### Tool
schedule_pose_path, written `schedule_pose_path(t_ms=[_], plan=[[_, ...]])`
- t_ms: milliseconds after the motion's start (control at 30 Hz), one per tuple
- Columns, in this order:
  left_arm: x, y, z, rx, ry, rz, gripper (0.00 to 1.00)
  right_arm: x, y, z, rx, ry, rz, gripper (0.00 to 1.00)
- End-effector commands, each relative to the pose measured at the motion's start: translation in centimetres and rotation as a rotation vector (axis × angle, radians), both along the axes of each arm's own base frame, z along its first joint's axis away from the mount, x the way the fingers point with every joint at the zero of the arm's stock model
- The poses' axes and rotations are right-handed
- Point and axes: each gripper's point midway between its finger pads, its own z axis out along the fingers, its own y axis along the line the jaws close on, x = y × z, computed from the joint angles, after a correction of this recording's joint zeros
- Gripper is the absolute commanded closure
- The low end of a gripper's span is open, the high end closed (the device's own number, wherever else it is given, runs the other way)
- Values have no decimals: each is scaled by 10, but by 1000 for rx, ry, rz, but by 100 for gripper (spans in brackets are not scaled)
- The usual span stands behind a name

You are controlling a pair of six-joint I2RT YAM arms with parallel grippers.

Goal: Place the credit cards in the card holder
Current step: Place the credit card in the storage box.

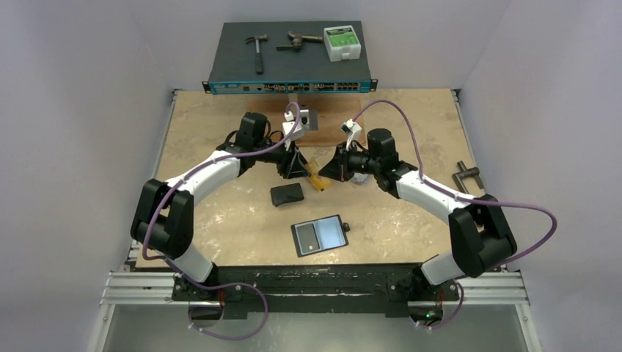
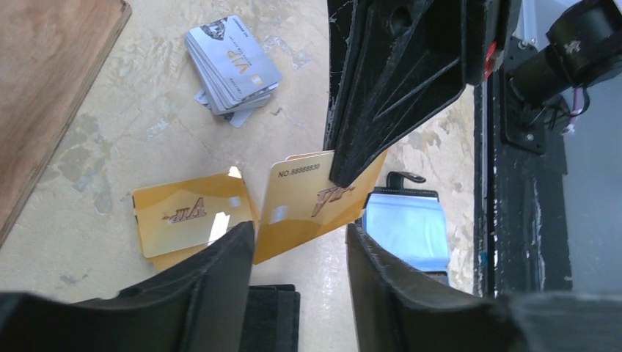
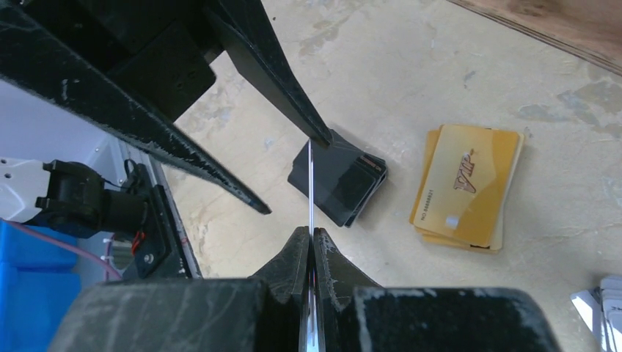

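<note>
My right gripper [image 3: 312, 231] is shut on a gold credit card [image 2: 312, 202] and holds it upright above the table, edge-on in the right wrist view. My left gripper [image 2: 299, 235] is open, its fingertips [image 2: 238, 238] at the card's lower edge with the card just beyond them. One left finger tip [image 3: 319, 136] meets the card's far end. A stack of gold cards [image 2: 187, 216] and a stack of silver cards [image 2: 231, 66] lie on the table. The open card holder [image 1: 320, 236], with glossy pockets and a snap tab, lies nearer the arm bases.
A stack of black cards [image 1: 286, 194] lies below the left gripper. A wooden board [image 1: 323, 128] sits behind both grippers. At the back, a network switch [image 1: 290, 73] carries a hammer and other tools. A metal tool [image 1: 466, 176] lies at the table's right side.
</note>
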Motion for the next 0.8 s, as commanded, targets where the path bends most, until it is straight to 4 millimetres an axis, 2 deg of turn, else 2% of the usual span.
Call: schedule_pose_path(t_ms=[0,200,333,500,767], plan=[[-8,1,20,-52,-66,-64,59,-2,7,28,75,-62,46,100],[-9,3,20,-47,-69,-72,85,-8,9,31,89,-64,86,100],[-6,5,23,-55,-70,-66,98,-13,10,28,89,-51,115,100],[-4,8,29,-69,-70,-68,100,-23,11,23,95,-25,162,100],[1,5,40,-90,-77,-67,100,-27,14,17,99,9,188,99]])
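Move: The gold card, in the right fingers' grip, has its middle some 3 cm to the right of the left hand, level with it in height and in reach. Some 14 cm below the left hand's height lie the gold card stack, about 6 cm ahead and 3 cm right, the black card stack, 1 cm ahead and 6 cm left, and the open card holder, 13 cm back and 4 cm right. From the right hand, the held card's middle is about 3 cm left and 1 cm ahead. The left hand, half open around the free left end of the gold card, stays nearly in place and shuts its fingers fully, pinching that end while the right fingers keep their own grip on the card. Both hands then ease back towards the robot's base, the left by about 1 cm with a drift of 1 cm to its left, the right by some 2 cm over the whole move while it turns about 5 degrees counter-clockwise, still shut. ##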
